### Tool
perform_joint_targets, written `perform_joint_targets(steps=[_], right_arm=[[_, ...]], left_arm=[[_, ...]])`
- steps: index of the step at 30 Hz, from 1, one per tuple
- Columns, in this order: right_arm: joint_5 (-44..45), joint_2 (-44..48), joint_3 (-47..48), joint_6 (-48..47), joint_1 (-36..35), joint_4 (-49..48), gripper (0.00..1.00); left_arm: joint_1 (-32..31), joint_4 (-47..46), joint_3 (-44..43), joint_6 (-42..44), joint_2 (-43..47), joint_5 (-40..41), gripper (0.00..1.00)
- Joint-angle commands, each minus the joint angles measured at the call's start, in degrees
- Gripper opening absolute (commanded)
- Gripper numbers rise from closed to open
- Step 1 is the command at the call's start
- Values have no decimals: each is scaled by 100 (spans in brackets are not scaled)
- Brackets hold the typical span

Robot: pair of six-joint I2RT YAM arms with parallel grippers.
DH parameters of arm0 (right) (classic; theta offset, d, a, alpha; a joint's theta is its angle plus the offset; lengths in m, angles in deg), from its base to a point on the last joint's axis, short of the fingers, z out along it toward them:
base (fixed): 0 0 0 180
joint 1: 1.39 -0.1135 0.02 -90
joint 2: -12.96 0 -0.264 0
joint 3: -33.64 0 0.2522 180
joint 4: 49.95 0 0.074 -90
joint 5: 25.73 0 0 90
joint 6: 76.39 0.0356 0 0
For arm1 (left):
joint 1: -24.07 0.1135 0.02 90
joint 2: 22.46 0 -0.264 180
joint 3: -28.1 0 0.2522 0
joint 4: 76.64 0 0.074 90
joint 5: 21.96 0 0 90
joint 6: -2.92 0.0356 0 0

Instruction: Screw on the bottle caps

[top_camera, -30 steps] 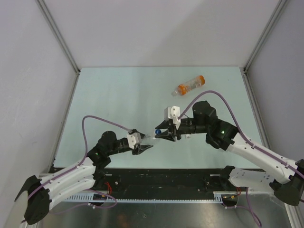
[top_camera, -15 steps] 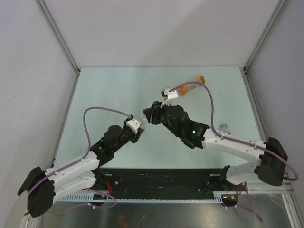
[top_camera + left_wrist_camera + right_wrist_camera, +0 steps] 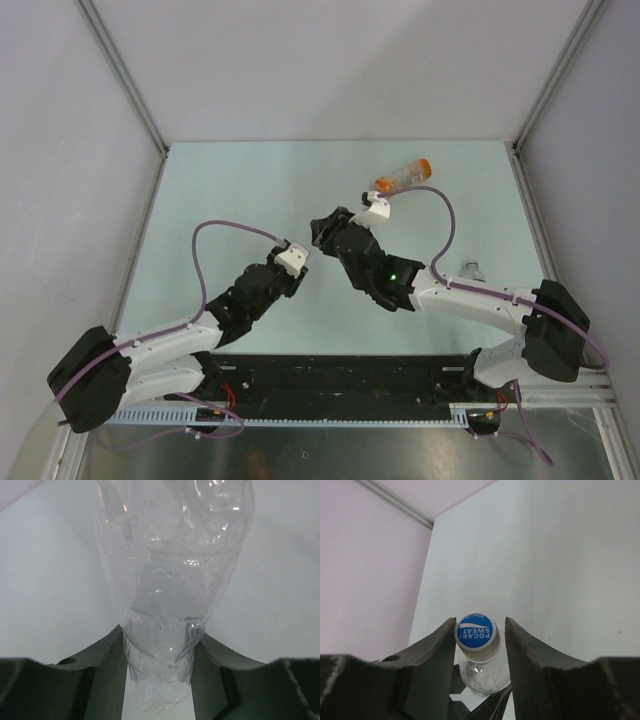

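Observation:
My left gripper is shut on the lower body of a plain clear bottle, which points away from the camera. A white cap with a blue top sits on that bottle's neck. My right gripper stands round the cap: one finger touches it and the other finger is a small gap away. In the top view the left gripper and right gripper meet mid-table. An orange-tinted bottle lies on its side beyond them.
A small pale object lies on the table to the right of the right arm, too small to identify. Grey walls close in the left, back and right sides. A black rail runs along the near edge.
The right gripper has turned and reaches across nearly level. Both grippers with the clear bottle have shifted farther from the near edge.

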Motion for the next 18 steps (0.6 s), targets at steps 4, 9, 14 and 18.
perform_joint_targets(steps=[4,9,14,18], right_arm=[[-1135,238,35,-882,140,-107,70],[-2029,713,36,-1778,264,-435,96],[-3227,1361,30,-2831,492,-310,99],[-4532,1980,27,-3814,784,199,99]], left_arm=[[-133,-1569,-226,-327,240,76,0],[-134,-1462,-188,-489,250,-58,0],[-127,-1206,-193,-648,450,-211,0],[-66,-967,-168,-544,685,-800,0]])
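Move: The blue cap sits on the bottle's neck right between the right fingertips, within about 1 cm of the hand point. The bottle, held near its base in the left hand, hangs beneath the cap, its middle some 8 cm below the right hand, 2 cm back and 2 cm left. A loose white cap lies about 17 cm to the right hand's right, 5 cm ahead and 24 cm down. From the left hand the blue cap is roughly 13 cm up, 3 cm ahead and 4 cm right. The blue cap is let go: the right fingers spread from around it to fully open while that hand barely shifts, then the hand draws up about 8 cm and back 4 cm, away from the cap, turning some 30 degrees counter-clockwise and tipping up. The left hand keeps its grip low on the bottle and lifts about 6 cm, drifting slightly right and rolling its left side down about 15 degrees. ##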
